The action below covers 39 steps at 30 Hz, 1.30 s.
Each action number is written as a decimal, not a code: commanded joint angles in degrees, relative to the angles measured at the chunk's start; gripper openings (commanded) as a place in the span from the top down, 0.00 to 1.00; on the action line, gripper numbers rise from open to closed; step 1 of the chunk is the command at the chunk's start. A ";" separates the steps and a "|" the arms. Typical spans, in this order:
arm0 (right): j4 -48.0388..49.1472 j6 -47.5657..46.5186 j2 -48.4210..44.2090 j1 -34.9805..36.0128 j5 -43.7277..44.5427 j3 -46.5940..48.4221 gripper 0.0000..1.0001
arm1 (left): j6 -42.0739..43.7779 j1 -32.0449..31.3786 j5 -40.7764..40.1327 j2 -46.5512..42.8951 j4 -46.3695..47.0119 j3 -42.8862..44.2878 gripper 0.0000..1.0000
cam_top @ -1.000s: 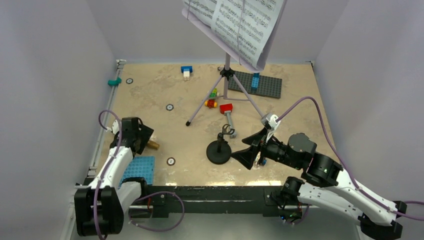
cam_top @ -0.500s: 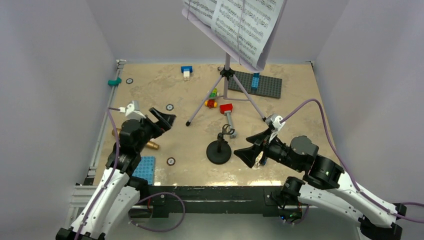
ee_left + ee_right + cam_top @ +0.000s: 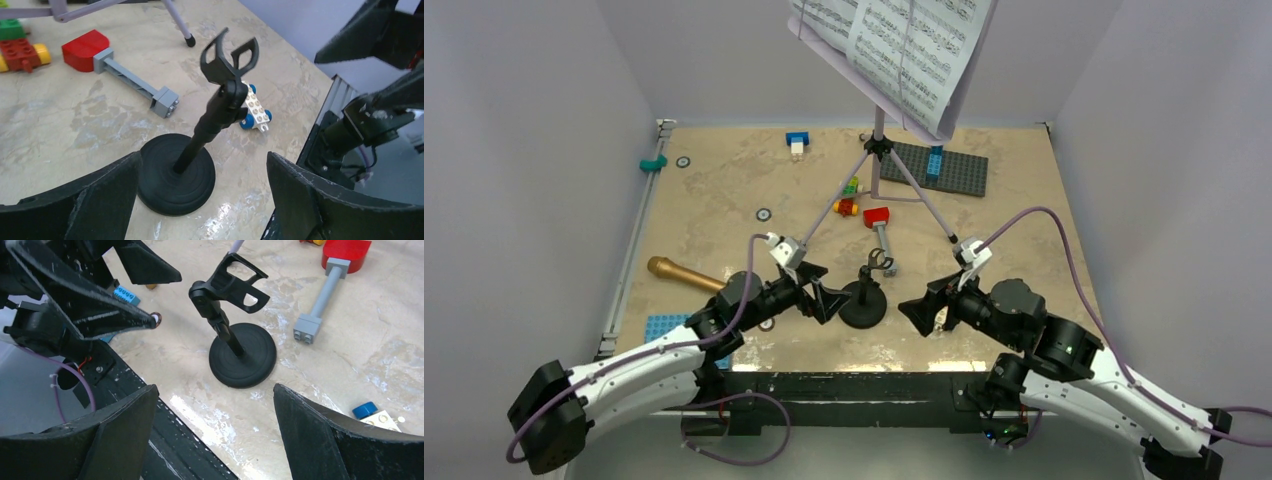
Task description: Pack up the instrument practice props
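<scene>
The black round-based mic stand (image 3: 863, 300) stands upright near the table's front edge, its empty clip on top (image 3: 229, 52). My left gripper (image 3: 824, 297) is open just left of its base (image 3: 177, 175), nothing between the fingers. My right gripper (image 3: 921, 312) is open a little to the right of the stand (image 3: 243, 360), facing it. The gold microphone (image 3: 686, 274) lies flat on the table at the left, apart from both grippers. The lavender tripod music stand (image 3: 879, 150) stands at the back with white sheet-music pages (image 3: 904, 45) on its desk.
A red-headed toy hammer (image 3: 881, 228) lies just behind the mic stand. Coloured bricks (image 3: 848, 198) sit by the tripod legs and a dark grey baseplate (image 3: 939, 167) lies at the back right. A small wheeled brick (image 3: 253, 110) lies right of the stand. A blue plate (image 3: 664, 325) is under the left arm.
My left arm swung from the near left, over the microphone, across to the mic stand, opening wider. The microphone now lies uncovered. The right gripper shifted slightly.
</scene>
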 commanded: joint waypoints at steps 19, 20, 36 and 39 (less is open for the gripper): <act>-7.56 0.56 -3.45 -0.08 5.57 2.58 0.10 | 14.93 -8.50 -7.18 33.29 44.08 -0.80 0.24; -7.76 0.53 -3.43 -0.02 5.76 2.58 0.10 | 14.99 -8.58 -6.89 34.00 44.02 -0.18 0.24; -7.17 1.16 -3.15 -0.08 6.10 1.86 0.11 | 16.06 -9.60 -6.02 40.45 42.29 4.03 0.48; -6.74 1.05 -2.63 -0.08 6.04 1.92 0.11 | 16.28 -9.63 -4.63 40.19 41.56 4.01 0.57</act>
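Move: The microphone stand is right of the left hand, about 9 cm, and some 4 cm ahead, its middle roughly 7 cm lower. On the table about 14 cm below the hand, the toy hammer lies some 21 cm ahead and 14 cm right, and the nearer loose tyre 15 cm left, about level. From the right hand, the stand is about 9 cm ahead, 12 cm left and 12 cm down. Left hand goes about 8 cm right and 6 down around the stand's neck, half-closing; right hand eases away right. ##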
